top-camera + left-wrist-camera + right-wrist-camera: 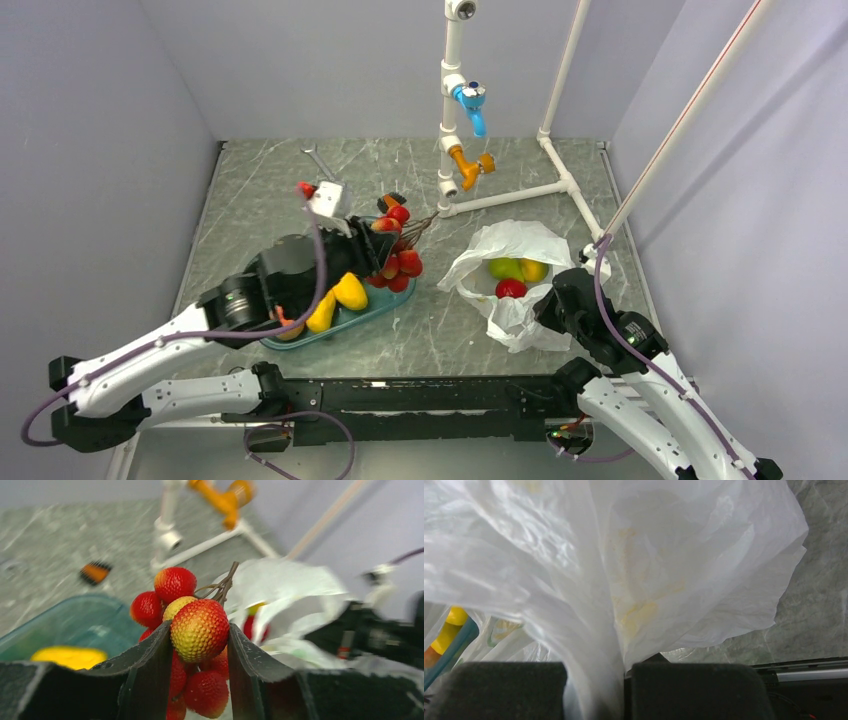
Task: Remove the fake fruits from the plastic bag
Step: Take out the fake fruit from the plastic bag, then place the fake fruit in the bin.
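My left gripper (378,246) is shut on the cluster of small red berries (402,262), held over the right end of the teal tray (375,310). In the left wrist view its jaws clamp one red-yellow berry (200,629) of the cluster. The white plastic bag (512,243) lies open at centre right, with a green pear (503,267), a green-orange fruit (533,269) and a red apple (511,288) inside. My right gripper (549,312) is shut on the bag's near edge (594,690), which bunches between the fingers.
The tray holds long yellow fruits (350,291) and a peach-coloured fruit (290,329). A white pipe frame (500,197) with blue and orange valves stands at the back. A spanner (318,160) lies at the back left. An orange-black object (393,200) lies behind the tray.
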Controlling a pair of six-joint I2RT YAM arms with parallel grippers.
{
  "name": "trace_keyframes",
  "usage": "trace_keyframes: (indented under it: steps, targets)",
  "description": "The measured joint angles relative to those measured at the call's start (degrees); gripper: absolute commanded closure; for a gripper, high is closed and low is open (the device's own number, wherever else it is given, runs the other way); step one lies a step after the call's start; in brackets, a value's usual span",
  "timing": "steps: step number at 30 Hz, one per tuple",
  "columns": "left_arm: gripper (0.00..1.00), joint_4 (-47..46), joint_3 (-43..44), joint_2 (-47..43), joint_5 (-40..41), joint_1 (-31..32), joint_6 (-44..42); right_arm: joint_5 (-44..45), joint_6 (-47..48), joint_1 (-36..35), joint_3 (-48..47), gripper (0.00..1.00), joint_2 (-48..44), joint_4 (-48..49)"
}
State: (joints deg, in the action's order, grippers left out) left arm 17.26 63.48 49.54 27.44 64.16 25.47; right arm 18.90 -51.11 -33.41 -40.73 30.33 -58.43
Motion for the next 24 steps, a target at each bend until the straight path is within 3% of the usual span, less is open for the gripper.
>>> trace_keyframes:
  steps: [7,12,22,24]
  targets:
    - [1.0,7.63,-8.04,3.43,12.33,-3.06,5.79,-0.96,0.48,0.0,0.09,1.0,0.13,0.17]
    - [1.0,7.5,-14.23,2.8,12.81,-8.37,8.5,-1.33,0.59,0.0,0.09,1.0,0.07,0.2]
    - [1.0,7.43,-15.5,5.86,10.36,-13.51,12.76,-1.51,1.01,0.0,0.11,1.0,0.28,0.26]
    - [0.88,7.45,-15.5,6.54,9.7,-13.73,13.42,-1.62,1.16,0.0,0.13,1.0,0.48,0.26]
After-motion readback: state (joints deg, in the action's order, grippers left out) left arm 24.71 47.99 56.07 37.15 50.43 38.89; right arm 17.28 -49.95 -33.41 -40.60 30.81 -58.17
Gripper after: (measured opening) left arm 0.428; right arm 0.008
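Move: The left gripper already holds the red fruit bunch. The middle of the basket, where the bunch is going, lies about 9 cm ahead, some 14 cm to the left and roughly 33 cm below; the yellow mango in it is about 8 cm ahead and 11 cm left. The plastic bag stands around 21 cm to the gripper's right and 9 cm ahead. From the right hand, the basket's middle is about 14 cm ahead and 41 cm left. Bring the left gripper down towards the right-hand part of the basket by some 17 cm, carrying it about 7 cm left and 6 cm forward as it sinks, fast at first and then easing off. Swing it roughly 25 degrees counter-clockwise and tip the fingers down, keeping them closed on one fruit of the bunch. Keep the right gripper still, pinching the bag's edge. ##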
